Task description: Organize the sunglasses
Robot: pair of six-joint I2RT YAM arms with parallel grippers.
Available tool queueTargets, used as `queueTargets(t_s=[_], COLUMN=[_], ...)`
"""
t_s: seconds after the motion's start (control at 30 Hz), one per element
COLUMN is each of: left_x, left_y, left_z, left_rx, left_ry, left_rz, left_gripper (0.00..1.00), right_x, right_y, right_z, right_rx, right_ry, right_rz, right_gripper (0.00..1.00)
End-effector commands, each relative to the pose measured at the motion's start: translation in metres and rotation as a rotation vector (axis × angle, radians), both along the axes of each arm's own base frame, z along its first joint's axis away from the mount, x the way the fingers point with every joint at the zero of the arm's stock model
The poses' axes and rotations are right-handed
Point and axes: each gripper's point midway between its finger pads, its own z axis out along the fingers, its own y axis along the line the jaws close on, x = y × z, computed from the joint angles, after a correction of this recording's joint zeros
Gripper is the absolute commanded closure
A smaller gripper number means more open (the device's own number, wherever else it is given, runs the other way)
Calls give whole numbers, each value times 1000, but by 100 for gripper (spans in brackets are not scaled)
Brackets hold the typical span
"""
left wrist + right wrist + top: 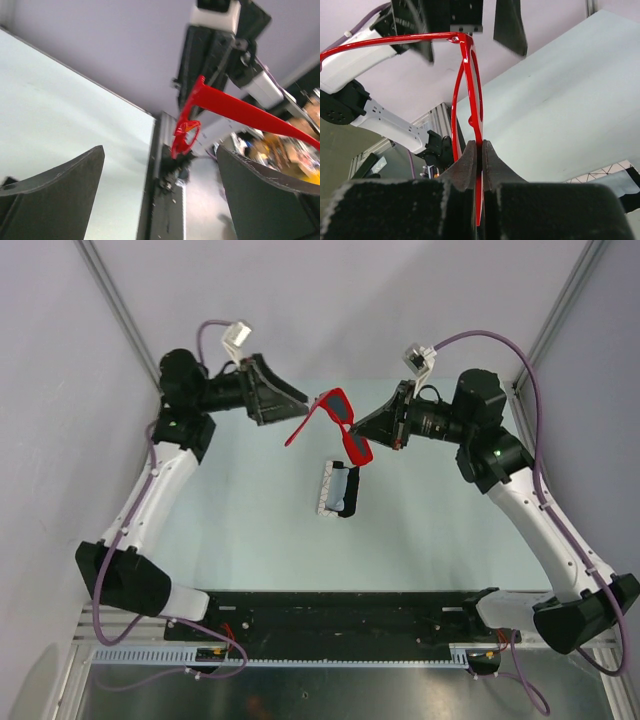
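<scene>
The red-framed sunglasses (341, 423) hang in the air above the table's far middle, one temple arm unfolded toward the left. My right gripper (364, 430) is shut on the frame's front; the right wrist view has the red rim (470, 75) pinched edge-on between the right gripper (481, 145) pads. My left gripper (297, 408) stands open just left of the glasses, holding nothing. In the left wrist view the sunglasses (186, 138) float ahead of the left gripper (160, 150), the temple arm running out above its right finger (260, 195).
A white patterned case (331, 487) lies open on the pale table (250, 510) right under the glasses, dark inside; its corner shows in the right wrist view (600, 173). Grey walls close in on both sides. A black rail (340, 615) runs along the near edge.
</scene>
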Motion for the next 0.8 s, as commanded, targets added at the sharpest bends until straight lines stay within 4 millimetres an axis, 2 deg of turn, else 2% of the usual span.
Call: queueTargets(t_s=[0.0, 0.07, 0.17, 0.33, 0.67, 0.77], left_x=[7, 11, 5, -20, -41, -42], left_y=[32, 35, 33, 22, 6, -2], left_z=[45, 50, 65, 84, 87, 73], left_rx=[-63, -73, -89, -112, -134, -123], left_ry=[-147, -162, -202, -359, -390, -355], left_rz=[210, 248, 251, 251, 213, 189], left_gripper=[0, 0, 0, 0, 0, 0], right_x=[-11, -10, -8, -5, -4, -3], right_y=[-8, -7, -5, -1, 2, 2], right_z=[20, 19, 17, 17, 16, 17], right_rx=[21, 21, 23, 29, 36, 40], right_ry=[-100, -99, -83, -78, -67, -67], right_rz=[-7, -3, -2, -2, 4, -2], right_gripper=[100, 100, 100, 100, 100, 100])
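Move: The left hand, empty and wide open, has the sunglasses' open temple about 5 cm above it, some 4 cm back and 1 cm to its right. The front of the sunglasses is about 7 cm to its right, 3 cm back and 3 cm higher. The case lies roughly 40 cm below, 6 cm right and 3 cm ahead. From the right hand, the temple is about 7 cm left, 1 cm ahead and 5 cm up. The right hand keeps its pinch on the front of the sunglasses and holds almost still. With its fingers staying wide open, the left hand swings a little farther forward and left while rising, then comes back and slightly right towards the open temple, still climbing, about 7 cm in all; its wrist turns counter-clockwise and rolls, some 20 degrees. ##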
